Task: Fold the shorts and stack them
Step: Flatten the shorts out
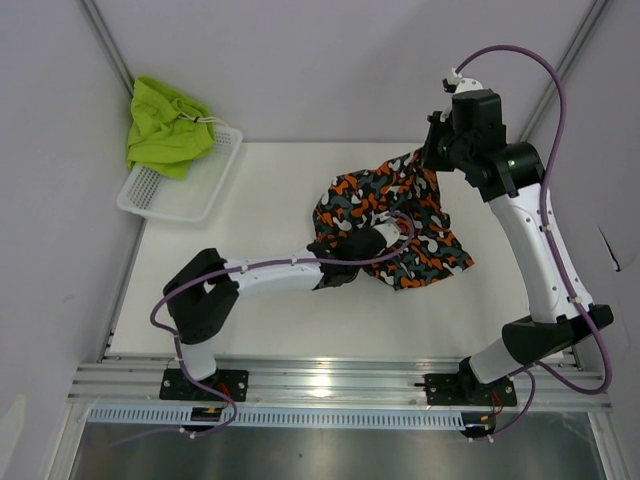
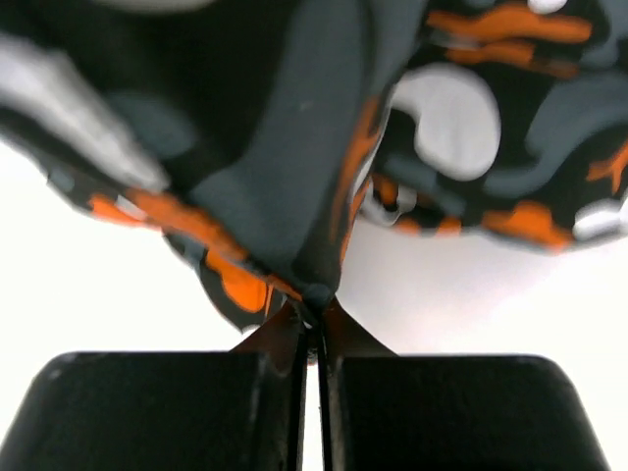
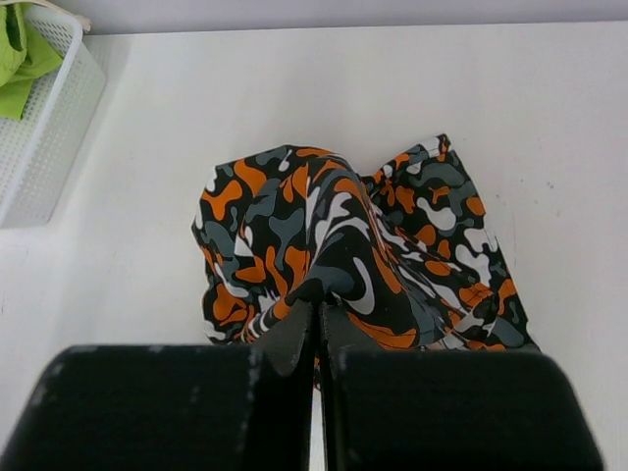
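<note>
The camo shorts (image 1: 385, 215), orange, black, grey and white, lie bunched at the table's middle right. My right gripper (image 1: 428, 158) is shut on their far edge and holds that part lifted, seen as a pinched peak (image 3: 319, 292) in the right wrist view. My left gripper (image 1: 372, 243) is shut on a fold of the same camo shorts (image 2: 316, 294) near their front. The lime green shorts (image 1: 165, 125) with a white drawstring hang over the far end of the white mesh basket (image 1: 205, 190) at the back left.
Grey walls close in the table on the left, back and right. The basket (image 3: 39, 147) sits by the left wall. A purple cable loops from each arm. The aluminium rail (image 1: 330, 380) runs along the near edge.
</note>
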`<control>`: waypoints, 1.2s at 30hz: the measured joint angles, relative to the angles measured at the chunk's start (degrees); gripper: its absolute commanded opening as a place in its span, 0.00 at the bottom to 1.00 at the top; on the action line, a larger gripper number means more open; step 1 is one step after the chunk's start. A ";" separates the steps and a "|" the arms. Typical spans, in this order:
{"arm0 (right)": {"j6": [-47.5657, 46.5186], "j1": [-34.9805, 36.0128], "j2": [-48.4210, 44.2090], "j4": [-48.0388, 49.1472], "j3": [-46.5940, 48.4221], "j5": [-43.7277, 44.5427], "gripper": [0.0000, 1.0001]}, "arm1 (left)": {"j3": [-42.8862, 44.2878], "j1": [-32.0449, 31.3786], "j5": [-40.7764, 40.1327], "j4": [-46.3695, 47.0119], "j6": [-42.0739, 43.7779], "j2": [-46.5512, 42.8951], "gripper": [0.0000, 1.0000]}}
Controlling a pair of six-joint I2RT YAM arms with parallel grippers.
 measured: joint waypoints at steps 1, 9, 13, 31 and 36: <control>0.02 -0.15 0.00 -0.20 0.00 -0.15 0.00 | 0.00 0.00 0.07 -2.05 -0.61 -1.09 0.00; 0.39 -2.27 -2.86 0.13 -3.43 -0.59 0.00 | 2.60 0.04 16.31 -20.74 -7.21 -18.27 0.00; 1.18 -4.39 -2.91 0.07 -3.80 -0.63 0.00 | 7.37 0.90 28.70 -24.46 -7.15 -18.64 0.01; 2.32 -11.91 3.54 0.98 -3.87 -1.95 0.00 | -1.53 5.64 33.11 -17.27 -11.15 -7.58 0.66; 2.51 -12.74 6.34 1.70 -3.80 -2.51 0.00 | -9.27 4.24 26.40 -13.25 -11.96 -17.31 0.70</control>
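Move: The left hand already pinches the near-left edge of the camouflage shorts just above the table; the bare table where the edge gets laid is about 8 cm back, 1 cm right and 2 cm lower. The shorts' body lies some 6 cm ahead and 10 cm right, its near-right corner about 26 cm right and 1 cm back. From the right hand, still gripping the raised far part, the place it heads to is 5 cm ahead, 7 cm right, 6 cm lower; the body lies about 2 cm ahead, 6 cm left, 30 cm below. Keeping its pinch on the near edge, the left hand whips the cloth back towards the robot and up by roughly 10 cm, then brings it down about as far, tipping the fingers some 35 degrees steeper. Down low it opens and lets go, starting to rise again. The right hand keeps its grip on the far part and carries it right, forward and down, about 10 cm in all. ##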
